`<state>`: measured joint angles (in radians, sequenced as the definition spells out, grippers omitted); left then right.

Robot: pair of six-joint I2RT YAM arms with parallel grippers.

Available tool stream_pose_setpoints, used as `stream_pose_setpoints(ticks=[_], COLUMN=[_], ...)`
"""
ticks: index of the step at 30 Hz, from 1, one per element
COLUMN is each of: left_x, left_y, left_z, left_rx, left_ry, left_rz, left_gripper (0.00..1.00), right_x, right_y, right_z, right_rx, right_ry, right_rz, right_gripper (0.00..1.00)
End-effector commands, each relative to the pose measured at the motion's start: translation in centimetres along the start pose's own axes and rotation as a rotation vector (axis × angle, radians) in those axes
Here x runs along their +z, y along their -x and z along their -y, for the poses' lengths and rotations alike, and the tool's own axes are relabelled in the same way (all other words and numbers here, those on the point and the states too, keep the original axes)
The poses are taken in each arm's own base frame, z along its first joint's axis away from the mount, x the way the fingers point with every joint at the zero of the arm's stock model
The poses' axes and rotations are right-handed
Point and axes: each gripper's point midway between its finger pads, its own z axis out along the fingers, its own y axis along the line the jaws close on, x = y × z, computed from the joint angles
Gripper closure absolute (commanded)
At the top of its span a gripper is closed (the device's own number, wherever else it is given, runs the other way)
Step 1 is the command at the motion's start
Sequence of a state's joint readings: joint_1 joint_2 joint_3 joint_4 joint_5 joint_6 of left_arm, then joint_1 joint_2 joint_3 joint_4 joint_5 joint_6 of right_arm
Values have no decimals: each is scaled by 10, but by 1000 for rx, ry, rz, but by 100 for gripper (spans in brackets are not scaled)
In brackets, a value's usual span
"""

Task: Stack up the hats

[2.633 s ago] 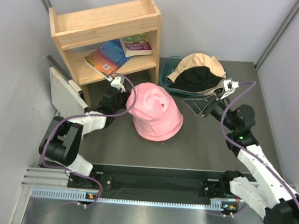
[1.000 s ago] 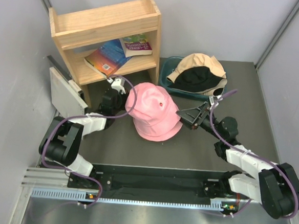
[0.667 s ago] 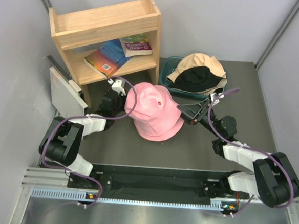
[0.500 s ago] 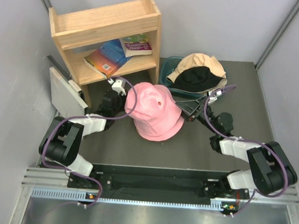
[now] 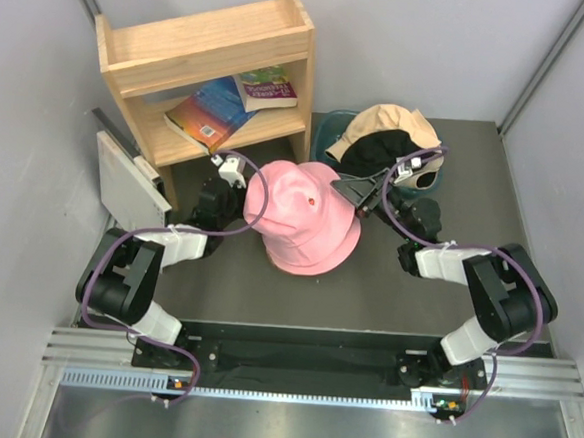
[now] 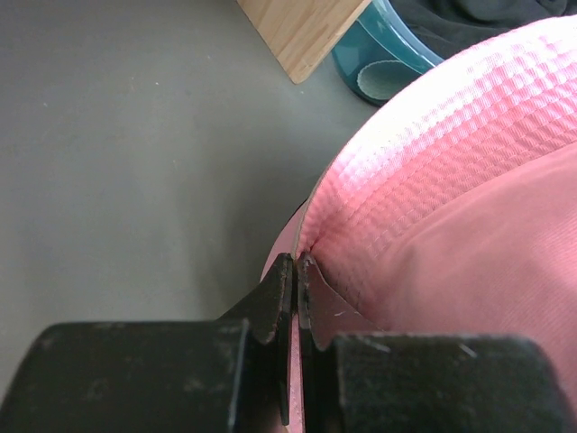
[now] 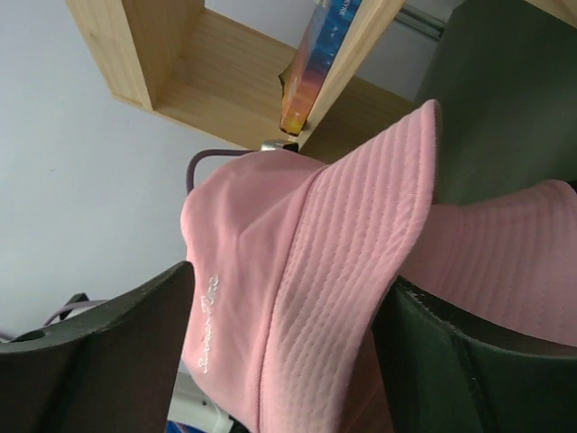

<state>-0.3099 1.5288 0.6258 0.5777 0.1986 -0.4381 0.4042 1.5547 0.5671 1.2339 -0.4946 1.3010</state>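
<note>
A pink hat [image 5: 302, 225] sits at the table's middle. My left gripper [image 5: 236, 190] is shut on its left brim; the left wrist view shows the jaws [image 6: 296, 271] pinching the pink edge [image 6: 451, 180]. My right gripper [image 5: 350, 193] is open at the hat's right side, and in the right wrist view its fingers [image 7: 117, 361] straddle a raised fold of pink brim [image 7: 306, 298] without closing. A tan hat [image 5: 389, 124] and a black hat [image 5: 379, 150] lie piled in the teal tub [image 5: 325, 146] behind it. A wooden shelf shows.
A wooden shelf [image 5: 208, 63] with books [image 5: 214, 108] stands at the back left, close behind the left gripper. A grey board [image 5: 129, 178] leans at the left wall. The tub's rim [image 6: 383, 68] lies just beyond the pink hat.
My right arm swung left from beside the tub to the pink hat, its open jaws now around the right brim. The left gripper kept its hold; the hat shifted slightly.
</note>
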Motion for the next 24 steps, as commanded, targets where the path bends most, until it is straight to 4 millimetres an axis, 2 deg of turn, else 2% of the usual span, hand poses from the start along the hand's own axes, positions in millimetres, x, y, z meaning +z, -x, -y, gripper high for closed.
stream_pose_setpoints(ticks=[1, 2, 3, 5, 6, 8, 9, 11, 14, 15, 24], left_x=[-7, -8, -9, -10, -11, -12, -12, -13, -15, -16, -20], left_y=[31, 29, 30, 31, 29, 29, 28, 26, 24, 25, 17], left_z=[15, 14, 14, 9, 7, 7, 6, 3, -1, -3, -7], left_rx=[34, 34, 34, 27, 27, 25, 19, 9, -21, -38, -87], left_ry=[-56, -51, -47, -16, -7, -5, -4, 11, 39, 49, 65], left_rz=[108, 104, 106, 108, 105, 106, 103, 104, 107, 115, 128], left_gripper=[100, 100, 100, 100, 100, 100, 100, 100, 100, 100, 100], right_x=[13, 13, 11, 7, 4, -3, -7, -16, -32, -37, -72], right_y=[7, 8, 9, 7, 9, 4, 5, 1, -6, -9, -37], right_z=[-17, -16, -19, -12, -17, -2, -6, 4, 23, 28, 97], right_rx=[-88, -93, -120, -124, -159, -153, -183, -191, -187, -194, -153], right_ry=[70, 61, 62, 7, 6, -81, -89, -145, -245, -273, -459], right_rz=[15, 18, 24, 21, 27, 12, 14, 14, 1, -9, -46], right_gripper=[30, 35, 46, 52, 58, 66, 72, 76, 90, 99, 100])
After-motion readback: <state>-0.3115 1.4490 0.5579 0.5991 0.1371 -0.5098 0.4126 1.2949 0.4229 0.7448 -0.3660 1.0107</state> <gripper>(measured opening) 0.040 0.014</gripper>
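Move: The upper pink hat's right-hand brim edge stands between the right gripper's open pads, about 1 cm ahead and 2 cm left. The lower pink hat is roughly 8 cm to that gripper's left and 11 cm below, level with it fore and aft; the teal bin is some 22 cm ahead, 6 cm right, well below. The left gripper, pinching the upper hat's left brim, has the lower hat 15 cm to its right and 5 cm back. Shut the right gripper fully on the upper pink hat's brim, then draw that edge down about 8 cm, with a few centimetres back and to the right, towards the lower hat's brim, rolling the wrist some 20 degrees. Keep the left gripper pinched on the opposite brim, easing it only about 1 cm back, left and up. ##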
